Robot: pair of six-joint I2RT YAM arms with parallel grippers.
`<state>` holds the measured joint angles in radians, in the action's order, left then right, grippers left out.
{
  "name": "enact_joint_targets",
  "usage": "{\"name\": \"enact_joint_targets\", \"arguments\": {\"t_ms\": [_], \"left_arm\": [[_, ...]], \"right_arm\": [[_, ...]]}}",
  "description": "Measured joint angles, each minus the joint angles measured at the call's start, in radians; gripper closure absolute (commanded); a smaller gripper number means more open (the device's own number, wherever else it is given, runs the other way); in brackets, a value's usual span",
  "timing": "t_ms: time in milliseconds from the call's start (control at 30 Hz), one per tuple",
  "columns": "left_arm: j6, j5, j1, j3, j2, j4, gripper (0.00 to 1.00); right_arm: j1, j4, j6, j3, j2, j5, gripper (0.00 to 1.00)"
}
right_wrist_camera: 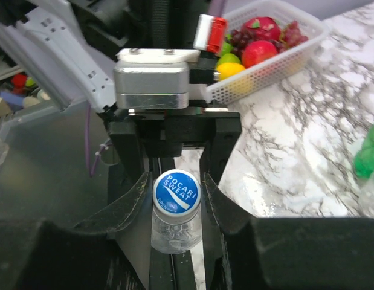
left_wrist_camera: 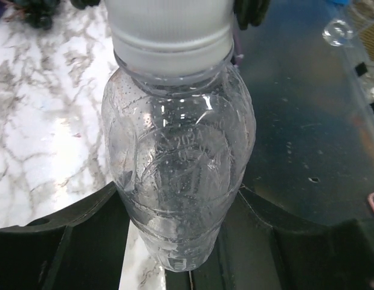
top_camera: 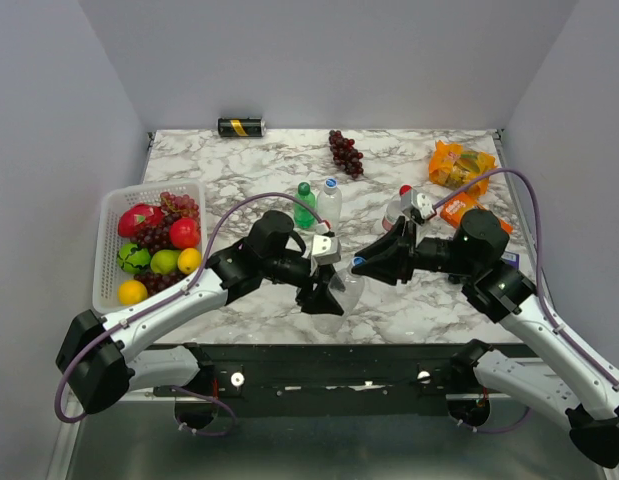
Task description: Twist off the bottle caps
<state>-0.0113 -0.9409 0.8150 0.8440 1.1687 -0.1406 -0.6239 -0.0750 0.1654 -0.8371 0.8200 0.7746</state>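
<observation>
A clear bottle (top_camera: 341, 292) hangs tilted over the table's near edge between both arms. My left gripper (top_camera: 322, 296) is shut on its body. In the left wrist view the bottle (left_wrist_camera: 177, 151) fills the frame, with a dark finger pressed on each side low down and its white-sided cap (left_wrist_camera: 168, 27) at the top. My right gripper (top_camera: 362, 265) is shut on the cap. In the right wrist view the blue-topped cap (right_wrist_camera: 176, 191) sits squeezed between my fingers. A green bottle (top_camera: 305, 206), a clear bottle (top_camera: 330, 201) and a red-labelled bottle (top_camera: 398, 207) stand behind.
A white basket (top_camera: 109, 212) of fruit stands at the left. A black-and-gold can (top_camera: 241, 127) lies at the back wall, with dark grapes (top_camera: 346, 152) mid-back. Orange snack packs (top_camera: 459, 165) lie at the back right. The black frame runs under the held bottle.
</observation>
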Motion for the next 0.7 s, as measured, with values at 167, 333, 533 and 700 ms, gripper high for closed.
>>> {"name": "enact_joint_targets", "arguments": {"t_ms": [167, 333, 533, 700], "left_arm": [[0.025, 0.212, 0.02, 0.002, -0.002, 0.011, 0.65], [0.05, 0.386, 0.049, 0.009, 0.012, 0.011, 0.64], [0.078, 0.488, 0.062, 0.009, 0.019, 0.012, 0.64], [0.09, 0.526, 0.063, 0.009, 0.019, 0.016, 0.64]], "right_arm": [[0.004, -0.07, 0.011, -0.03, 0.01, -0.135, 0.25], [0.004, -0.1, 0.052, -0.047, 0.016, -0.279, 0.21], [0.004, -0.089, 0.117, -0.039, 0.015, -0.379, 0.23], [0.003, -0.074, 0.158, -0.036, 0.034, -0.405, 0.25]]}}
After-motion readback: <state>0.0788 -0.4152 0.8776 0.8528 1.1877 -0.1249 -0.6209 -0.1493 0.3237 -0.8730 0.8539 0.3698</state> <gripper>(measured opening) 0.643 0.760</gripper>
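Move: The cap of the upright clear bottle sits right between the right hand's fingers, already pinched. From the left hand, which already holds the bottle's body, the cap lies about 10 cm higher, 4 cm ahead and 3 cm to the right. From the right hand, all roughly 20 cm lower, the blue-capped bottle stands 22 cm ahead and 7 cm left, the green bottle 22 cm ahead and 12 cm left, and the red-capped bottle 21 cm ahead and 9 cm right. The cap comes free of the right fingers, which open wide around it while both hands swing forward together by about 6.5 cm. The left hand keeps its grip on the bottle's body, sinks slightly and turns counter-clockwise some 25 degrees; the right hand turns clockwise about as much and drifts 2 cm to its right, its open fingers staying either side of the cap. ##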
